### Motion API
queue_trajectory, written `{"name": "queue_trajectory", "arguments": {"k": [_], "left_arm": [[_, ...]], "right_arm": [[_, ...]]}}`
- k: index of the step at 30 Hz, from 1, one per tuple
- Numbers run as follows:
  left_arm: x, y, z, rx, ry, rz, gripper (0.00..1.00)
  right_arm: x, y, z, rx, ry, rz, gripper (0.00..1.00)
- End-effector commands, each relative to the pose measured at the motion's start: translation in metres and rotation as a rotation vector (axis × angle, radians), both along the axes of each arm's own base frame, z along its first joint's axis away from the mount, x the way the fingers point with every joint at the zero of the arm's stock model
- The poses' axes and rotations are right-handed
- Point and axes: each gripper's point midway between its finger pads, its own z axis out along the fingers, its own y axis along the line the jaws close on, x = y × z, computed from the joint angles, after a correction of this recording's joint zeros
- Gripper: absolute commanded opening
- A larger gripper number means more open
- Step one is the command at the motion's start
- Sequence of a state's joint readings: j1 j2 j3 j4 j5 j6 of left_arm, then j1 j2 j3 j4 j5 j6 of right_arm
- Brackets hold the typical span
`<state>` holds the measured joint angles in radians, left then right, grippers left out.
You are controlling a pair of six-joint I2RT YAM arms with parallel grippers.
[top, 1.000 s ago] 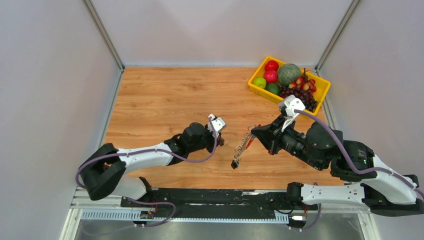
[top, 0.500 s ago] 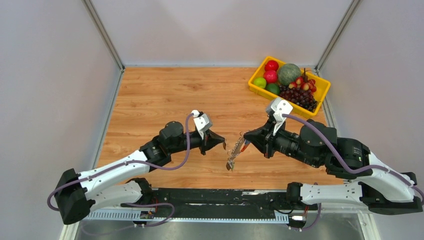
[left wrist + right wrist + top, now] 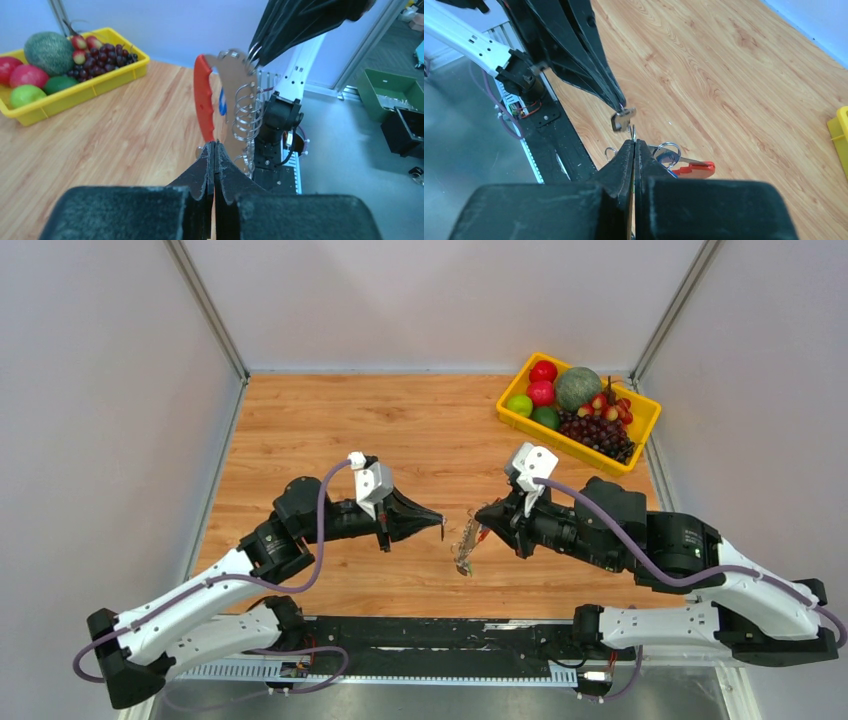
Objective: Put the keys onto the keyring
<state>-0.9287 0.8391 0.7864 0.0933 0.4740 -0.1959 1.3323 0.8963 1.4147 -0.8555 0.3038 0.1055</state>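
My right gripper (image 3: 479,514) is shut on the top of the keyring (image 3: 466,548), which hangs below it over the front of the table. The left wrist view shows the keyring (image 3: 235,100) as a grey strip with several wire rings, a red curved part (image 3: 202,102) and a blue key head (image 3: 221,102) behind it. My left gripper (image 3: 440,524) is shut on a small silver key (image 3: 622,120) and holds it just left of the keyring, close to the right fingertips (image 3: 627,146). From the left wrist, the left gripper (image 3: 214,144) points at the keyring's lower half.
A yellow tray (image 3: 520,422) of fruit stands at the table's back right corner. White walls close in the left, right and back. The black base rail (image 3: 400,630) runs along the table's near edge, right below the keyring.
The left arm has drawn its wrist back to the left and stretched out level, its tip staying beside the keyring. The right gripper has carried the keyring a little left and nearer.
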Motion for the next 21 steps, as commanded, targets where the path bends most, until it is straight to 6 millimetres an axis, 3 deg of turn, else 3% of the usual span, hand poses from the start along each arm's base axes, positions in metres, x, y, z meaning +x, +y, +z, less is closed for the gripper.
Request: {"name": "queue_trajectory", "arguments": {"k": [1,7,21], "left_arm": [[-0.011,0.010,0.029,-0.032,-0.055,-0.023,0.00],[-0.019,0.021,0.051,-0.072,-0.091,-0.020,0.00],[-0.019,0.030,0.071,-0.117,-0.109,0.017,0.00]], "right_arm": [[0.004,0.004,0.022,0.044,-0.084,0.019,0.00],[0.018,0.014,0.011,-0.033,-0.158,-0.008,0.00],[0.033,0.030,0.011,-0.037,-0.290,-0.035,0.00]]}}
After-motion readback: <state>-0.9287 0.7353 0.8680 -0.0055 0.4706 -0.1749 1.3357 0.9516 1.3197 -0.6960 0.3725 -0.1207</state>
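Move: The keyring's end, in the right fingers, lies about 6 cm to the right of the left hand, 2 cm back and 5 cm higher. From the left hand, the red handle hangs 7 cm to the right, straight ahead counting as 0, 2 cm up; the grey blade 5 cm right, 3 cm back, 1 cm up. From the right hand, the held key lies 6 cm left, 2 cm forward and 6 cm lower. Left hand lifts its pinched key about 5 cm; right carries the keyring forward-left, rolling some 15 degrees. ##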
